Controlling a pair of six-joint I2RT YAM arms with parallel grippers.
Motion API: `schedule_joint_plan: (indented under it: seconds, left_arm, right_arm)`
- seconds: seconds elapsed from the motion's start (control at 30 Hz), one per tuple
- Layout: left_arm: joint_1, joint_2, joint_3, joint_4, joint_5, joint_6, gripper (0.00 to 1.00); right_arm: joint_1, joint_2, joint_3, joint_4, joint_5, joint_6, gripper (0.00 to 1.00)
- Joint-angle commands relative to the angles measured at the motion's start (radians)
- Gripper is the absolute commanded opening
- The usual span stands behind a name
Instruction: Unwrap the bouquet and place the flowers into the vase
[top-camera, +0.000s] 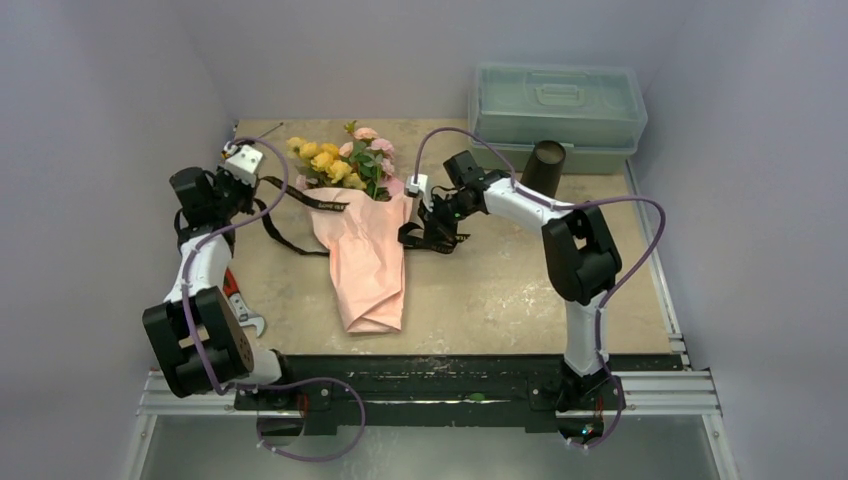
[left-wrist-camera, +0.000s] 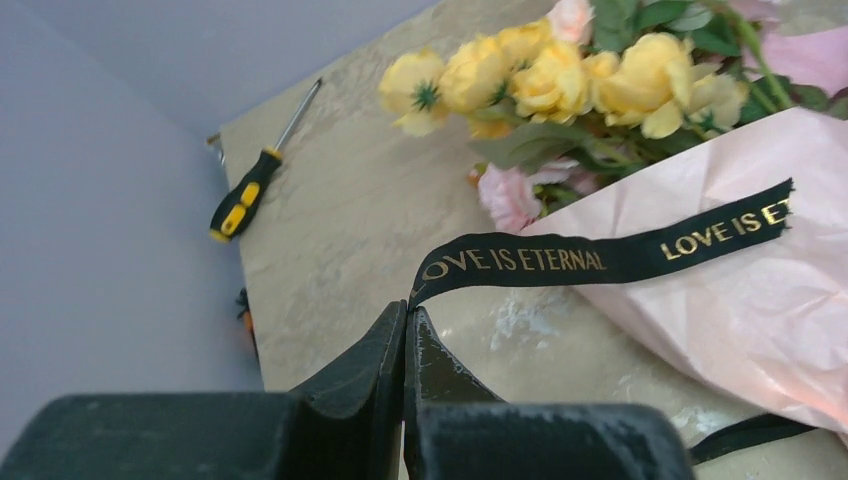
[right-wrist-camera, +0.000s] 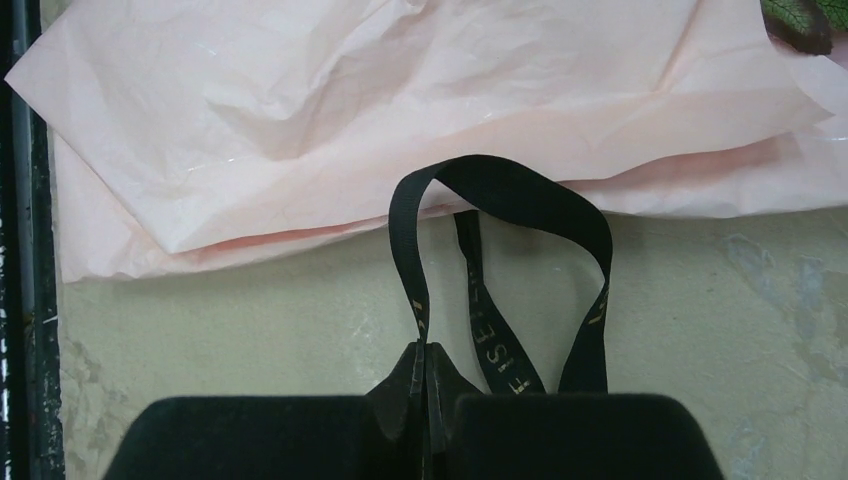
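Observation:
The bouquet (top-camera: 362, 240) lies on the table, its yellow and peach-pink flowers (top-camera: 342, 162) toward the back, wrapped in pale pink paper (right-wrist-camera: 400, 120). A black ribbon (left-wrist-camera: 610, 255) with gold lettering runs under the paper. My left gripper (left-wrist-camera: 410, 312), left of the flowers, is shut on one end of that ribbon. My right gripper (right-wrist-camera: 426, 348), at the paper's right side, is shut on a loop of the ribbon (right-wrist-camera: 500, 190). The dark cylindrical vase (top-camera: 544, 166) stands behind the right arm, in front of the plastic box.
A translucent grey-green lidded box (top-camera: 557, 113) sits at the back right. A yellow-and-black screwdriver (left-wrist-camera: 250, 185) lies near the back left corner. A wrench with a red handle (top-camera: 240, 305) lies by the left arm. Walls close in on both sides.

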Motion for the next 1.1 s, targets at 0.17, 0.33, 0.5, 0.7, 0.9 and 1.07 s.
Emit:
schedule_joint_plan:
  seconds: [0.17,0.33,0.5,0.7,0.9,1.07]
  left_arm:
    - [0.14,-0.034,0.004,-0.206,-0.11,0.12,0.0]
    - [0.191,-0.019,-0.082,-0.255,-0.213,0.273,0.0]
    - [0.254,0.016,-0.071,-0.291,-0.236,0.349,0.0]
    - [0.256,0.051,-0.065,-0.302,-0.295,0.471,0.0]
    - [0.256,-0.009,0.0,-0.587,0.023,0.632,0.65]
    - [0.207,-0.07,0.021,-0.601,0.173,0.591,0.76]
  right_arm:
    - [-0.05,-0.064,0.041,-0.048,0.014,-0.001,0.0]
    - [-0.061,-0.1,0.067,-0.044,0.008,0.029,0.0]
    - [-0.067,-0.118,0.045,-0.17,0.014,-0.104,0.0]
    - [-0.064,-0.165,-0.031,-0.386,0.055,-0.377,0.27]
    - [-0.079,-0.127,0.063,-0.423,0.069,-0.38,0.55]
    - [-0.101,-0.049,0.146,-0.295,0.127,-0.303,0.56]
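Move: The left hand, holding its ribbon tail, has the red wrench's handle about 12 cm back, 10 cm to its left and 15 cm below; the paper wrap's middle lies 7 cm back and 22 cm right, the flowers 13 cm ahead and 19 cm right. From the right hand, low over the table with the other tail, the bare table it makes for is 6 cm right and 2 cm back, the wrap's middle 14 cm left and 3 cm back, the vase 24 cm right and 11 cm ahead. Sweeping left, back and down by 10 to 12 cm each way, the left hand carries its ribbon tail beyond the wrap towards the wrench handle, fingertips tipping down some 25 degrees, opens wide to let go, then swings about 5 cm back right. The right hand draws its tail 7 cm right, away from the paper, lifts slightly and opens halfway to release it; its small forward drift turns back, then forward again at the end. ##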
